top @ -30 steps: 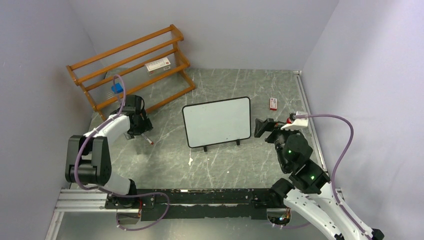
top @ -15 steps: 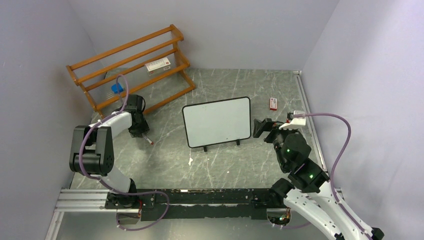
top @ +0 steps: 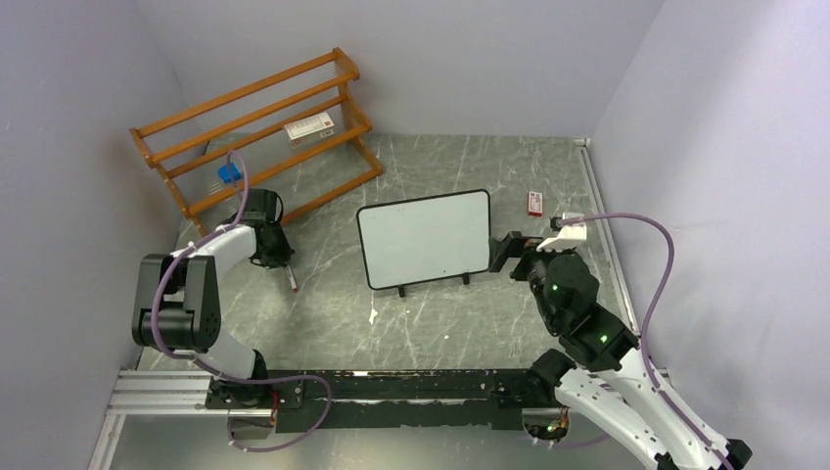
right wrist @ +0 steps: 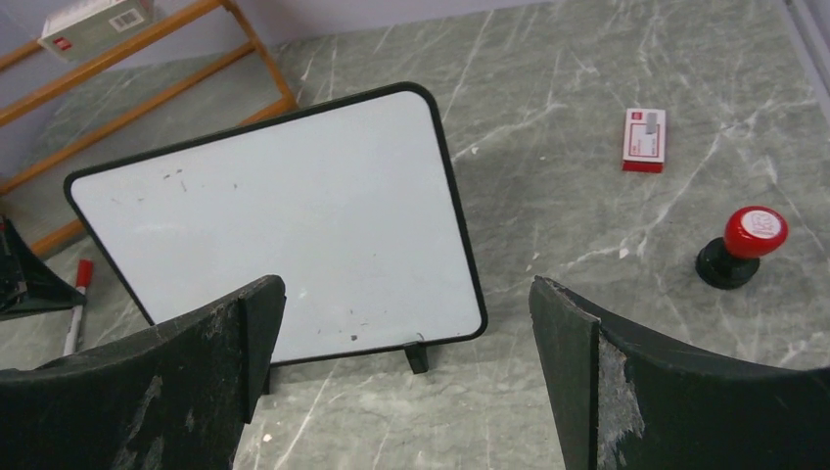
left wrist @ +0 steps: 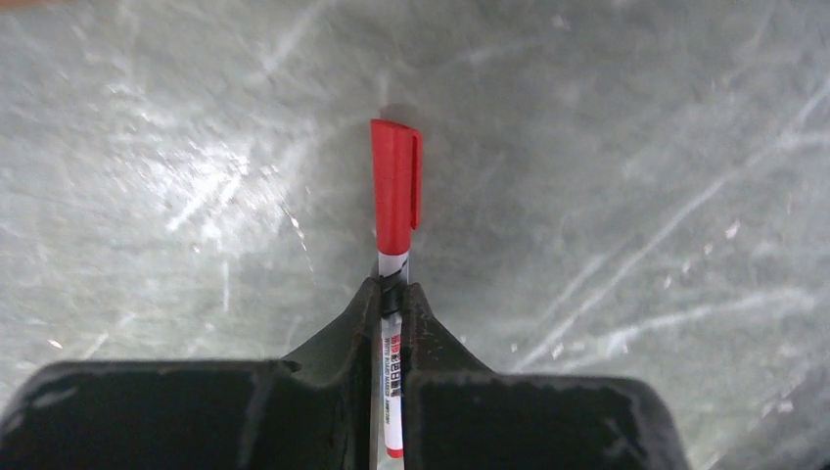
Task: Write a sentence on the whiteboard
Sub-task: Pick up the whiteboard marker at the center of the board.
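The whiteboard (top: pixel 424 238) stands on its small black feet mid-table, tilted back, its face (right wrist: pixel 274 225) bare white with a few specks; no sentence is on it. To its left a red-capped marker (top: pixel 292 282) lies on the table. My left gripper (top: pixel 279 262) is down on it. In the left wrist view the fingers (left wrist: pixel 393 289) are shut on the marker's white barrel, and the red cap (left wrist: pixel 395 186) sticks out ahead of them. My right gripper (top: pixel 501 250) hovers by the board's right edge, open (right wrist: pixel 406 286) and holding nothing.
A wooden rack (top: pixel 259 127) stands at the back left with a white box (top: pixel 309 127) on it and a blue item (top: pixel 229 173) below. A small red-and-white box (right wrist: pixel 645 140) and a red-topped stamp (right wrist: pixel 742 245) sit right of the board. Walls close in both sides.
My left gripper has shut on the marker, having stood open above it a second ago. The right gripper has shifted slightly left towards the board.
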Controlling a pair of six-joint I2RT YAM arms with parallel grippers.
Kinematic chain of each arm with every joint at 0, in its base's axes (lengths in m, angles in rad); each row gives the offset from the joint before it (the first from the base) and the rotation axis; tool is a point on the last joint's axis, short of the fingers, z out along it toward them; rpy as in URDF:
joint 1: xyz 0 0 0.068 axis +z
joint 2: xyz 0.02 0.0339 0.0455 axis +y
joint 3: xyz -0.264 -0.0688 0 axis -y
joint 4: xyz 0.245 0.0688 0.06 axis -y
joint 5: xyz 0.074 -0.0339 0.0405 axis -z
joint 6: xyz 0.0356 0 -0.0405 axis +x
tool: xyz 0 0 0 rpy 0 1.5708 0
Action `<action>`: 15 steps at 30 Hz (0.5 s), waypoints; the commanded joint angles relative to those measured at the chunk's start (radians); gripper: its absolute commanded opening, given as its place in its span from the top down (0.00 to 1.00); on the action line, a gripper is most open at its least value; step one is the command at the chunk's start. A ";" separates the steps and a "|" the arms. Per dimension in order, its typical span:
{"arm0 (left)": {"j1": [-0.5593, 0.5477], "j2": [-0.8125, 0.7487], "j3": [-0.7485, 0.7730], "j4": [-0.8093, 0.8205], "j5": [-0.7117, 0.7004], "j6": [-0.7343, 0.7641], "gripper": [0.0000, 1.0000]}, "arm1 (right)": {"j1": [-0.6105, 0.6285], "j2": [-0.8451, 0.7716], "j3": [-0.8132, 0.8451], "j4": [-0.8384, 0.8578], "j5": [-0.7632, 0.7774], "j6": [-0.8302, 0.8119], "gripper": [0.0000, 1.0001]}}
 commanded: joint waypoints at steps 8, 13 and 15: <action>0.008 -0.271 -0.003 -0.133 0.147 -0.043 0.95 | -0.002 0.043 0.055 -0.037 -0.138 -0.016 0.00; 0.009 -0.384 0.012 -0.204 0.175 -0.076 0.95 | -0.002 0.052 0.054 -0.024 -0.206 -0.001 0.00; 0.008 -0.435 0.016 -0.232 0.198 -0.125 0.95 | -0.002 0.041 0.026 0.034 -0.285 -0.028 0.00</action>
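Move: The marker is already pinched by the left hand at table level; the whiteboard it is for stands about 36 cm to the right, roughly level, its middle some 9 cm higher. From the left hand, the blue block lies about 15 cm ahead and 23 cm right, and the wooden rack about 20 cm straight ahead. From the open right hand, the marker is some 53 cm left, 8 cm ahead and 24 cm below; the whiteboard is 17 cm left, 8 cm ahead and 15 cm below. Left hand, still pinching the marker, lifts it about 8 cm off the table; open right hand shifts 3 cm left. ##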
